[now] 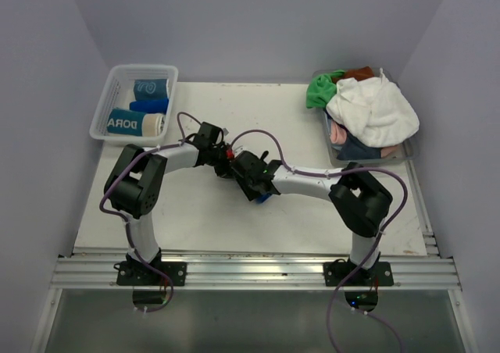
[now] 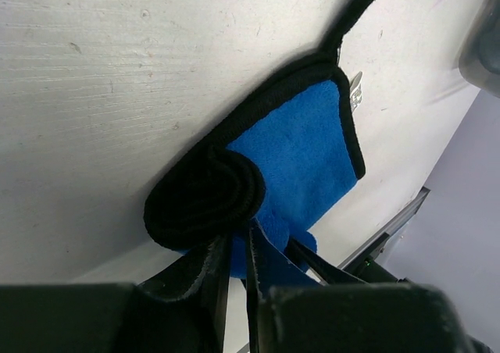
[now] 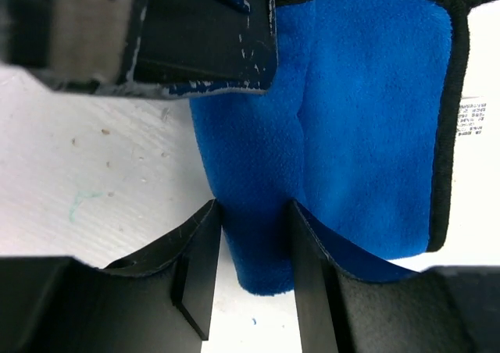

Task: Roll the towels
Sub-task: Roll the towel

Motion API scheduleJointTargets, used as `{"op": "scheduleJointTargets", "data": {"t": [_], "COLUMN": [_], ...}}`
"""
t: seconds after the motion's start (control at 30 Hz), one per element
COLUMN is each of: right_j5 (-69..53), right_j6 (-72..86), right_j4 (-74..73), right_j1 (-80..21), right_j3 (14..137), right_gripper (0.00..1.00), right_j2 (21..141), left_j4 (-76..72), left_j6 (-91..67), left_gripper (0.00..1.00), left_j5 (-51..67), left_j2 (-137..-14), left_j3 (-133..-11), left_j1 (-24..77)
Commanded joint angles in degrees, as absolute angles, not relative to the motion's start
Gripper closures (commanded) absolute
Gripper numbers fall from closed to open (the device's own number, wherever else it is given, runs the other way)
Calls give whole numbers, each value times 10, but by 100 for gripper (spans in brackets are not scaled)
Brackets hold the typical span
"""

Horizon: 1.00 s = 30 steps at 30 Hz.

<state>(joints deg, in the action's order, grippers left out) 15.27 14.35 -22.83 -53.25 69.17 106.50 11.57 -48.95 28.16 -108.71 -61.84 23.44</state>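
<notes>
A royal blue towel (image 2: pixel 301 146) with a black edge lies on the white table, one end wound into a roll (image 2: pixel 205 198). My left gripper (image 2: pixel 238 242) is shut on the end of that roll, with blue cloth pinched between its fingers. From the other side, my right gripper (image 3: pixel 254 216) is closing around the roll's other end (image 3: pixel 262 236), one finger on each side of it. The flat part of the towel (image 3: pixel 375 111) stretches away with a white label at its edge. In the top view both grippers (image 1: pixel 228 158) (image 1: pixel 251 180) meet mid-table and hide most of the towel (image 1: pixel 265 197).
A clear mesh basket (image 1: pixel 107 95) at the back left holds three rolled towels, teal, blue and teal-beige (image 1: pixel 134 123). At the back right a bin (image 1: pixel 406 154) is heaped with loose towels: white (image 1: pixel 373 111), green (image 1: pixel 320 92), pink (image 1: pixel 337 134).
</notes>
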Motion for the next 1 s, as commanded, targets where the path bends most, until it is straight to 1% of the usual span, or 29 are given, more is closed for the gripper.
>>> {"op": "scheduleJointTargets", "data": {"t": [0.0,0.03,0.1,0.13,0.2,0.23,0.3,0.33,0.43,0.53,0.63,0.67,0.77,0.8,0.87,0.9,0.97], "right_j5": [186,188,185,183,169,166,154,133,96,45,1,-44,-114,-166,-207,-246,-282], "right_j6": [147,149,160,163,166,165,163,163,160,162,163,164,176,181,200,209,238], "right_j4": [-213,-210,-201,-193,-178,-179,-176,-172,-154,-135,-120,-115,-91,-82,-79,-69,-59], "right_j1": [-533,-533,-533,-531,-528,-526,-521,-520,-512,-498,-489,-486,-480,-477,-471,-468,-456], "right_j3": [672,670,664,651,644,648,651,652,653,655,660,659,657,657,664,664,664], "right_gripper": [58,61,66,74,80,87,92,95,98,100,100,100,100,100,100,100,100], "right_j2": [1085,1090,1088,1085,1073,1073,1078,1078,1082,1092,1100,1098,1086,1085,1091,1093,1106], "left_j4": [135,133,129,129,134,141,144,154,169,180,191,193,192,192,181,176,170], "left_j6": [-483,-484,-490,-490,-490,-489,-483,-481,-468,-460,-455,-454,-453,-450,-452,-453,-454], "left_gripper": [82,79,75,73,68,64,59,54,47,37,34,34,34,34,30,30,29], "left_j5": [242,246,249,249,249,248,250,250,253,259,258,257,256,256,263,265,266], "left_j2": [-1096,-1093,-1080,-1075,-1054,-1045,-1017,-1008,-970,-932,-899,-893,-878,-877,-877,-875,-875], "left_j3": [-616,-614,-611,-610,-607,-606,-596,-592,-577,-554,-528,-521,-501,-496,-489,-483,-477], "left_j1": [237,237,237,236,234,232,222,218,199,178,156,147,135,134,134,134,134]}}
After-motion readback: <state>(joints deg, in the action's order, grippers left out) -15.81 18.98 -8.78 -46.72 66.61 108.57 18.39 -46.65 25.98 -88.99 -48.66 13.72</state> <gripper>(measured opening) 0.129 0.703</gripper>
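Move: The rolled part of the blue towel runs between the hands: its middle is about 3 cm ahead and 4 cm left of the right hand, at fingertip height, with the open fingers around its near end. The flat flap lies 4 cm ahead and 3 cm right of that hand, its hanging loop some 10 cm ahead and 2 cm right. From the left hand, shut on the far end, the roll's middle is 3 cm back and 4 cm right. The right fingers close on the near end of the roll and pinch it, then draw it low over the table about 6 cm left, drifting back a little at the end while the wrist tilts some 30 degrees, left side rising. Meanwhile the left fingers let go of the far end and open wide, rising about 5 cm and swinging roughly 8 cm left and a little back, then starting to sink beside the roll. ##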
